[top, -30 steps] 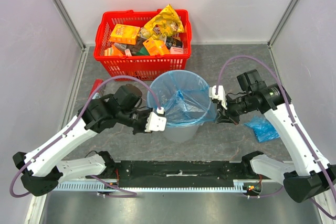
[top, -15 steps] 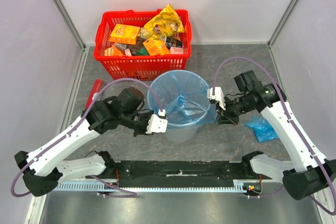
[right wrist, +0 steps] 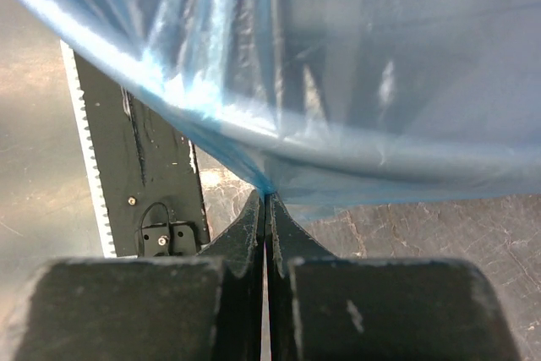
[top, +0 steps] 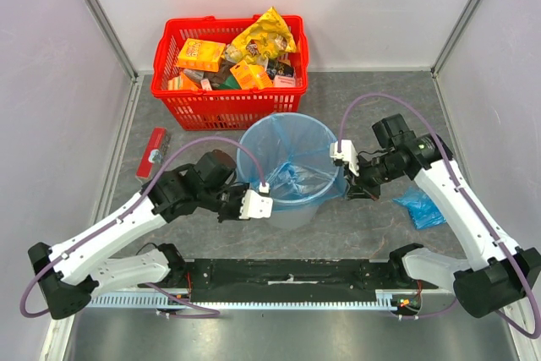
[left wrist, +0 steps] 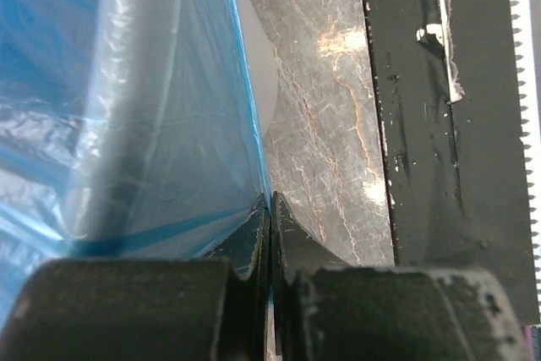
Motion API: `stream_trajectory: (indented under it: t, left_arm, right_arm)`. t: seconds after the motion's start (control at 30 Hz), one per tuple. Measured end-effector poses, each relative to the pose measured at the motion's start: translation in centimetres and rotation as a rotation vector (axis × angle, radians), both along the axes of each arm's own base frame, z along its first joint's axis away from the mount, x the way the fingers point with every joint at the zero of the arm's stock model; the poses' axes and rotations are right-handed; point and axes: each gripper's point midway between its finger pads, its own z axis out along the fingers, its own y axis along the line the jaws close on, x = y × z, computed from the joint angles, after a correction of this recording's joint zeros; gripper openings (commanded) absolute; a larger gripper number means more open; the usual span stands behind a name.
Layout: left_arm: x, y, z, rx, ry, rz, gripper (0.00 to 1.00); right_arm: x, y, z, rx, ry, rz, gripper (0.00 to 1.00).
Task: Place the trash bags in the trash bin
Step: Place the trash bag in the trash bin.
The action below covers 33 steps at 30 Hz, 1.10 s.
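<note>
The light-grey trash bin (top: 292, 211) stands mid-table with a translucent blue trash bag (top: 287, 154) spread open over its rim. My left gripper (top: 264, 199) is at the bin's left rim, shut on the bag's edge. In the left wrist view the jaws (left wrist: 270, 202) pinch the blue film (left wrist: 127, 124) beside the bin wall (left wrist: 256, 73). My right gripper (top: 341, 189) is at the right rim, shut on the bag's edge there (right wrist: 266, 196), and the film (right wrist: 338, 57) stretches above it. A second blue trash bag (top: 420, 206) lies bunched on the table at the right.
A red mesh basket (top: 228, 103) full of packets stands just behind the bin. A flat red packet (top: 152, 151) lies on the table at the left. Grey walls close in both sides. A black rail (top: 287, 276) runs along the near edge.
Both grippers have shifted with the bag's edge: both are lower, with little move sideways. The bag mouth sits rounder on the rim. The red packet is uncovered.
</note>
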Motion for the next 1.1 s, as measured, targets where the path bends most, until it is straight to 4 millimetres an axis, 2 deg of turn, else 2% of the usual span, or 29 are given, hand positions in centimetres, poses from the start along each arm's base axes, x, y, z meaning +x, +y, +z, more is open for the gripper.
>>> stream_trajectory:
  t: [0.4,0.53,0.7,0.73,0.87,0.93,1.1]
  left_arm:
    - [1.0,0.4,-1.6,-0.021,-0.075,0.043,0.02]
    - [1.3,0.7,-2.4,-0.013,-0.092,0.059,0.03]
    - [1.5,1.3,-2.3,-0.004,-0.107,0.092,0.41]
    - [1.5,1.4,-2.2,-0.005,-0.106,0.096,0.61]
    - [1.2,1.7,-1.9,-0.007,-0.092,0.106,0.85]
    - [1.1,1.7,-1.5,-0.010,-0.090,0.109,0.87]
    - [1.0,1.8,-0.1,-0.033,-0.101,0.112,0.90]
  right_arm:
    - [1.0,0.1,-1.4,-0.007,-0.018,-0.021,0.01]
    - [1.3,0.1,-1.5,-0.010,-0.023,-0.033,0.14]
    - [1.8,-0.6,-1.7,-0.053,-0.040,-0.066,0.34]
    - [2.0,-0.8,-1.7,-0.062,-0.046,-0.071,0.38]
    - [2.3,-1.0,-1.1,-0.072,-0.072,-0.086,0.57]
    - [2.5,-1.1,-0.7,-0.076,-0.085,-0.097,0.67]
    - [2.9,-1.2,0.5,-0.075,-0.113,-0.110,0.83]
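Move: Just outside the near-left rim, the left hand has the trash bin's middle about 12 cm ahead, 8 cm to its right and some 7 cm lower. From the right hand the bin lies 8 cm ahead, 15 cm to the left and also 7 cm below. The spare bag is around 20 cm right of that hand, 4 cm ahead and 18 cm down; the red basket stands some 26 cm beyond the bin and 15 cm left of it. Drawing the still-pinched bag edge down outside the rim, the left hand sinks some 2.5 cm, easing forward, then opens wide, shifting left and rising back up. The right hand goes forward about 3 cm in all, sinking 1.5 cm with its pinch kept, then opens wide while edging right and lifting about 2 cm. Both let go of the edge. ##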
